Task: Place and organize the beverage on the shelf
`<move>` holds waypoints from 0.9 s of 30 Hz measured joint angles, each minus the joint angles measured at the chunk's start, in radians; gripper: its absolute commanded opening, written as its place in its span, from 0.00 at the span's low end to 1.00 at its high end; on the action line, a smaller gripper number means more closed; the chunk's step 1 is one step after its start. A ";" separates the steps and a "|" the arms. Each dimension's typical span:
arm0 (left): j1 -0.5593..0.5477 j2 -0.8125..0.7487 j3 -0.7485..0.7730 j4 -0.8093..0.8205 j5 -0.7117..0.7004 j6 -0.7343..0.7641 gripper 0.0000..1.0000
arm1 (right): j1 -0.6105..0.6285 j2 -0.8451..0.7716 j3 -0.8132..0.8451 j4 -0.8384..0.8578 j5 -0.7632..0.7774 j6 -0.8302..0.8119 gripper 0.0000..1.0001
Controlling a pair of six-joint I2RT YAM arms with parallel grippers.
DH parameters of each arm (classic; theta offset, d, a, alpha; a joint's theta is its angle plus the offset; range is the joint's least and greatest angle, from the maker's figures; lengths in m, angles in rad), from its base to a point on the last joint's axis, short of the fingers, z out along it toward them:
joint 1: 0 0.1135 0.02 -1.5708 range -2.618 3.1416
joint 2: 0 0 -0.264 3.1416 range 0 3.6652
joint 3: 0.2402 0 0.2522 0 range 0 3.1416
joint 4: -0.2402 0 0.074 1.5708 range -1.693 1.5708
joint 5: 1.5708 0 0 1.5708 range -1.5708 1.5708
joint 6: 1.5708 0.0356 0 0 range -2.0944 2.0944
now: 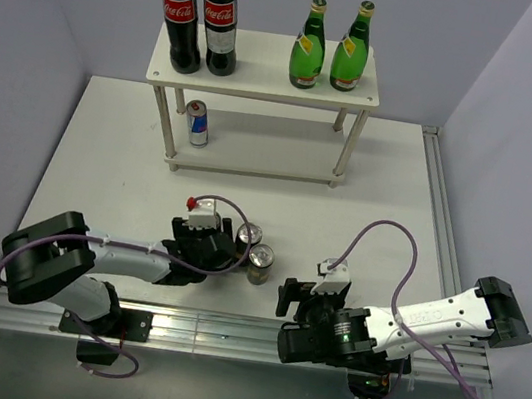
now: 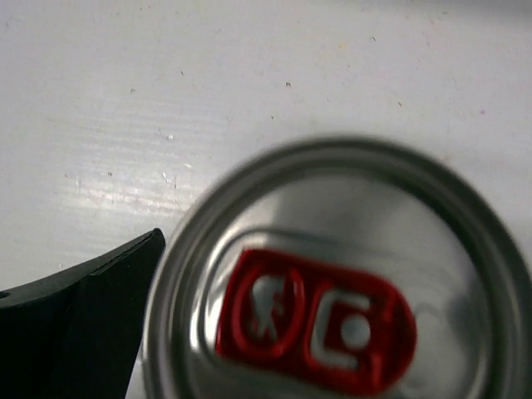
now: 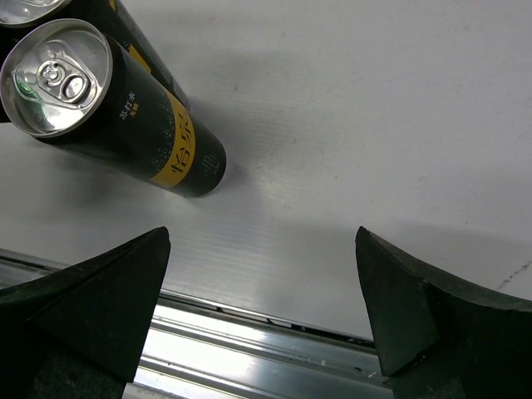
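The white two-tier shelf (image 1: 266, 68) stands at the back. Two green bottles (image 1: 308, 49) (image 1: 350, 51) stand on the right of its top board. One blue-and-silver can (image 1: 197, 123) stands on the lower board at the left. Two dark cans stand mid-table: one (image 1: 260, 262) (image 3: 125, 116) with a yellow label, the other (image 1: 249, 234) (image 3: 150, 58) just behind it. My left gripper (image 1: 237, 241) is open with the second blue-and-silver can between its jaws. That can's silver top with a red tab (image 2: 332, 307) fills the left wrist view, beside one finger (image 2: 83, 316). My right gripper (image 1: 302, 294) (image 3: 262, 241) is open and empty. The second blue-and-silver can is in view.
Two tall cola bottles (image 1: 180, 19) (image 1: 219, 20) stand on the left of the shelf's top board. A metal rail (image 3: 249, 349) runs along the table's near edge under my right gripper. Grey walls close in the table on both sides.
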 measured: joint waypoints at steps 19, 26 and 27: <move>0.106 0.083 0.061 0.120 0.018 0.121 0.00 | 0.001 0.006 0.000 0.000 0.003 0.001 0.99; 0.106 0.063 0.082 0.061 0.018 0.159 0.00 | 0.001 0.018 0.000 -0.002 0.004 0.002 0.99; 0.106 0.055 0.089 0.053 0.018 0.174 0.00 | 0.001 0.018 0.000 -0.003 0.004 0.002 0.99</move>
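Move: The red-tab can stands just in front of the left hand's open fingers, about 4 cm ahead, 1 cm to the right and level with them. From that hand, one black can is about 9 cm right and 3 cm back, the second some 13 cm right and 6 cm back. From the idle right hand, the red-tab can lies roughly 17 cm ahead, 21 cm left and 7 cm lower. The left hand slides forward about 4 cm to the red-tab can, pinches its sides, then starts upward. ##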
